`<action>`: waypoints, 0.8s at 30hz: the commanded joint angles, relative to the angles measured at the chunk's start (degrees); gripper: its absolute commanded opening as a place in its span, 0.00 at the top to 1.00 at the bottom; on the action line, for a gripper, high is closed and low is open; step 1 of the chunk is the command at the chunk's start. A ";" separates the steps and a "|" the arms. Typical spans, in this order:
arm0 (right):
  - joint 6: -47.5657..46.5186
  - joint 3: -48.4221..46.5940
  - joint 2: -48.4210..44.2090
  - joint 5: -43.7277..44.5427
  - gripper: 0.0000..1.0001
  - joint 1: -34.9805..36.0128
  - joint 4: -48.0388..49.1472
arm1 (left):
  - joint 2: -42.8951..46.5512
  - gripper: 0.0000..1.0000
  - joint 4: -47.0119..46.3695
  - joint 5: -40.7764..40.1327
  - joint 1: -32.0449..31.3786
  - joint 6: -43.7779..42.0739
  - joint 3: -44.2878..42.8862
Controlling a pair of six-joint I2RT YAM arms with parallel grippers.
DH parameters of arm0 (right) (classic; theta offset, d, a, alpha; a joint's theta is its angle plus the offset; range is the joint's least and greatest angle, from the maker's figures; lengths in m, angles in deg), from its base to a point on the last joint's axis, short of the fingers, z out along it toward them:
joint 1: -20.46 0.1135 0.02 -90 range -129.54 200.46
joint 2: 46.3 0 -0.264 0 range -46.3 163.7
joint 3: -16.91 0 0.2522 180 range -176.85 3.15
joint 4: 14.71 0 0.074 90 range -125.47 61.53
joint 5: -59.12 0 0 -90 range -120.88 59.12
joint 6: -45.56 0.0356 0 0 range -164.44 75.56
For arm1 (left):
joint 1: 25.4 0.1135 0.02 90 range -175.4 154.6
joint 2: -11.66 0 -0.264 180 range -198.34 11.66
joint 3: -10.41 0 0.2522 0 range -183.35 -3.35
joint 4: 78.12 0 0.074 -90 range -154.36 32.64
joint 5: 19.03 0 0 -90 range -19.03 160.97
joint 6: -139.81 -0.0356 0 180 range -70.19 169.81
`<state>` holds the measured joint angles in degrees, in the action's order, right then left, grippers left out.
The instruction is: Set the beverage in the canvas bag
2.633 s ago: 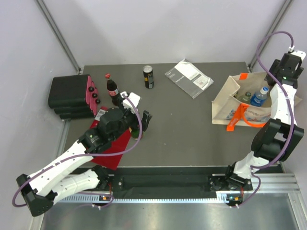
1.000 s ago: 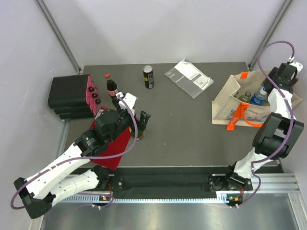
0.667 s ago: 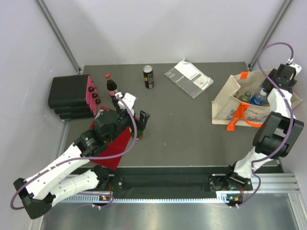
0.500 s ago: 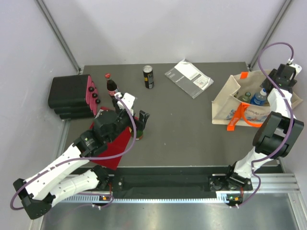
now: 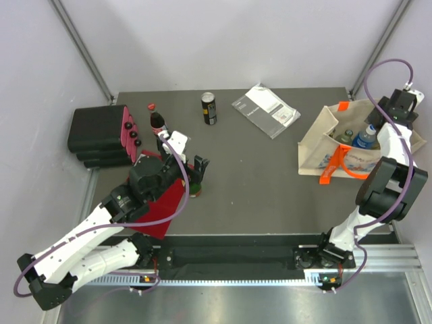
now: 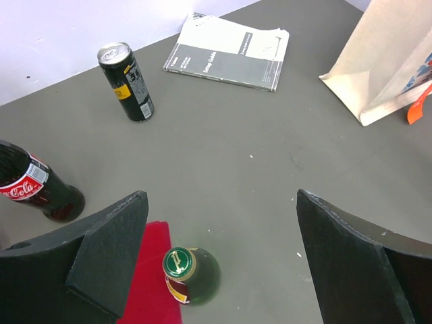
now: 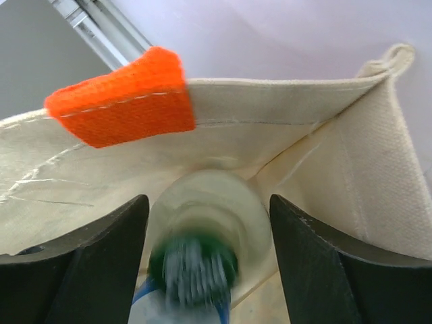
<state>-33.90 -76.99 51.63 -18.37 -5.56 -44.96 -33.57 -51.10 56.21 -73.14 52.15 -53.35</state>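
The canvas bag (image 5: pixel 317 138) stands open at the table's right edge, beige with orange handles (image 7: pixel 121 98). My right gripper (image 7: pixel 209 270) hangs inside its mouth, open. Between its fingers a bottle with a green cap (image 7: pixel 202 223) shows motion-blurred, with a gap to the right finger. From above, this beverage (image 5: pixel 365 137) sits in the bag beside another bottle (image 5: pixel 346 137). My left gripper (image 6: pixel 223 256) is wide open above a green glass bottle (image 6: pixel 191 275) standing at the edge of a red cloth (image 6: pixel 152 283).
A cola bottle (image 5: pixel 158 123) and a black can (image 5: pixel 209 108) stand at the back left. A grey booklet (image 5: pixel 265 110) lies at the back middle. A black case (image 5: pixel 98 135) with pink-capped items sits at the far left. The red cloth (image 5: pixel 165 206) lies under my left arm.
My right gripper's jaws have widened around the green-capped bottle inside the bag, and the bottle now looks blurred. My left gripper has risen slightly, over the green bottle.
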 commanded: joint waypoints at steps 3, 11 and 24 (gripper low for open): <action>0.70 -4.68 -0.55 -0.65 0.24 0.01 -0.30 | 0.94 0.05 -2.80 -1.06 -0.24 -0.68 0.34; 0.44 -9.58 -1.42 -1.79 0.26 0.01 -4.33 | 1.20 0.05 -2.88 -1.41 -0.24 -0.59 0.43; 0.79 -21.12 -11.87 -8.46 0.26 4.91 -12.09 | 0.67 0.05 -2.97 -1.85 -0.24 -0.77 0.43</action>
<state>-33.70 -96.81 47.19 -22.59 -4.22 -57.77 -33.44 -51.12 55.07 -73.19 51.76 -53.35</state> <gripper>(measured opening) 0.736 0.950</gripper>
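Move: The green-capped glass bottle just set into the canvas bag stands between the right gripper's open fingers, its middle about 5 cm below them. The blue-capped water bottle is some 7 cm to the left of the hand and 2 cm back, and another glass bottle is about 14 cm left and 2 cm back. The bag's orange tab on the far rim lies about 8 cm straight ahead. From the left hand, the just-placed bottle is roughly 67 cm right, 18 cm ahead. Draw the right gripper up off the glass bottle and out of the canvas bag, fingers kept open, about 15 cm in all: ease up the first 1 to 2 cm, then rise quickly. Near the top let the fingers tip up some 10 degrees and the hand drift a couple of centimetres left. ##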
